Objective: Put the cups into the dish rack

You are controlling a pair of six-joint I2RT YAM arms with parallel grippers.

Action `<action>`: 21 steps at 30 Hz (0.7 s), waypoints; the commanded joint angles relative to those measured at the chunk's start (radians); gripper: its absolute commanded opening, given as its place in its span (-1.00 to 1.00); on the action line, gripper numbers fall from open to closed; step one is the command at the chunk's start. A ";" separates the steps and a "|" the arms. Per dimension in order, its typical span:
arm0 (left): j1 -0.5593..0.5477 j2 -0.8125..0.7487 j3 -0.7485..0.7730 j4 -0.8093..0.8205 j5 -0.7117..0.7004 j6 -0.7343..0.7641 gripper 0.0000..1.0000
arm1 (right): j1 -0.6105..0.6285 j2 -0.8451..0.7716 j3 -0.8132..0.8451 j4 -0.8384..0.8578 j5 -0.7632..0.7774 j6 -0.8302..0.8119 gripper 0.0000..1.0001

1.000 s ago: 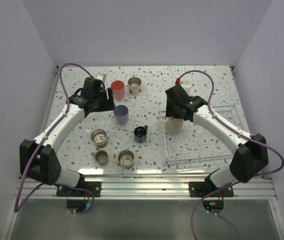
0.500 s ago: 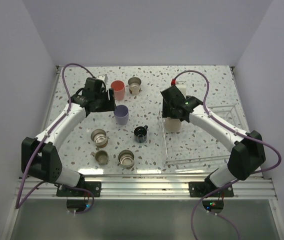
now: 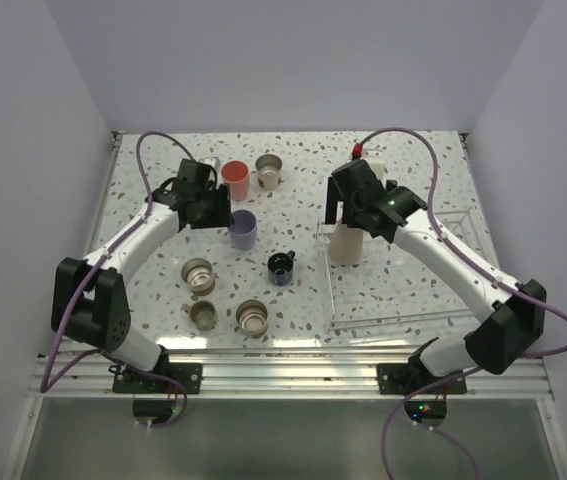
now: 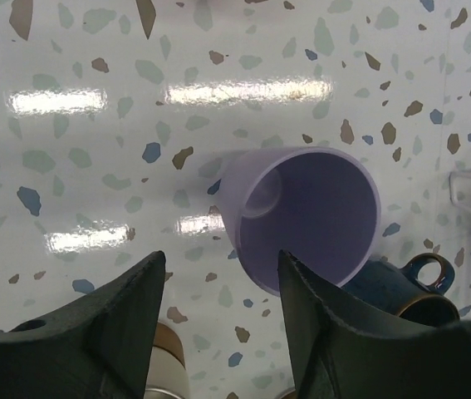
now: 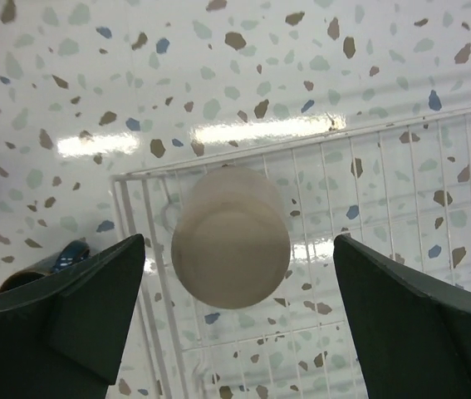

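Observation:
Upright on the table stands a lavender cup point(image 4: 310, 216) point(image 3: 243, 229). My left gripper point(image 4: 222, 259) point(image 3: 225, 212) hovers open just short of it, its right finger point(image 4: 335, 332) at the near rim, nothing held. A beige cup point(image 5: 231, 249) point(image 3: 346, 244) stands upside down in the dish rack's point(image 5: 385, 166) point(image 3: 403, 300) far-left corner. My right gripper point(image 5: 237, 241) point(image 3: 347, 212) is above it, wide open, with both fingers apart from the cup. On the table sit a coral cup point(image 3: 235, 178), a black mug point(image 3: 281, 267) point(image 4: 414, 287) and several steel cups point(image 3: 269, 172) point(image 3: 198, 275) point(image 3: 252, 317).
A small steel cup point(image 3: 203, 314) stands near the table's front edge beside another. The black mug point(image 5: 61, 258) lies just left of the rack's wire edge. White walls close the table on three sides.
My right gripper has opened wide and let go of the beige cup, which now stands in the rack. My left gripper has shifted toward the lavender cup and narrowed a little.

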 commanded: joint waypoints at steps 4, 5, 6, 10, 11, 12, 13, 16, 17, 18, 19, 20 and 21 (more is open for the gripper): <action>0.002 0.078 -0.012 0.075 0.017 0.034 0.08 | 0.005 -0.148 0.157 -0.096 0.060 -0.004 0.97; 0.002 0.084 -0.013 0.085 0.023 0.032 0.02 | 0.005 -0.158 0.177 -0.112 0.059 -0.003 0.97; 0.002 0.092 -0.010 0.096 0.028 0.029 -0.11 | 0.005 -0.168 0.183 -0.120 0.057 0.000 0.97; 0.002 0.135 0.007 0.109 0.055 0.012 -0.59 | 0.007 -0.211 0.217 -0.159 0.060 0.005 0.97; 0.001 0.140 0.008 0.112 0.061 0.011 -0.68 | 0.007 -0.224 0.231 -0.174 0.068 0.005 0.97; 0.001 0.140 0.014 0.115 0.066 0.006 -0.78 | 0.007 -0.231 0.237 -0.182 0.071 0.003 0.97; 0.001 0.140 0.019 0.115 0.070 0.003 -0.81 | 0.005 -0.237 0.249 -0.185 0.072 -0.003 0.97; 0.001 0.137 0.065 0.084 0.069 0.003 -1.00 | 0.005 -0.254 0.272 -0.200 0.059 -0.010 0.97; 0.002 0.132 0.082 0.072 0.066 0.005 -1.00 | 0.007 -0.257 0.292 -0.206 0.051 -0.010 0.97; 0.002 0.128 0.115 0.049 0.063 0.006 -1.00 | 0.005 -0.258 0.304 -0.211 0.031 -0.009 0.97; 0.002 0.109 0.132 0.041 0.064 0.005 -1.00 | 0.007 -0.260 0.318 -0.212 0.019 -0.003 0.97; 0.001 0.098 0.166 0.032 0.064 0.000 -1.00 | 0.007 -0.263 0.344 -0.212 0.003 0.003 0.97; 0.001 0.089 0.186 0.012 0.070 -0.008 -1.00 | 0.007 -0.266 0.360 -0.211 -0.036 0.008 0.97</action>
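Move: The purple cup stands just right of the left hand: about 4 cm right, 1 cm ahead, its middle some 9 cm below. The red cup is roughly 11 cm beyond it, the black mug 8 cm to its right and 8 cm nearer, a steel cup 9 cm to its left and 10 cm nearer. From the empty right hand the tan cup in the rack is 10 cm below and 1 cm ahead; the purple cup is 22 cm left, 3 cm ahead, 16 cm below. Lower the left gripper about 4.5 cm onto the near-left rim of the purple cup, edging right and forward, and shut the fingers to pinch the wall; then start back up and forward with that grip. Meanwhile raise the wide-open right hand some 15 cm off the tan cup, easing back and right and tilting its fingers outward. ##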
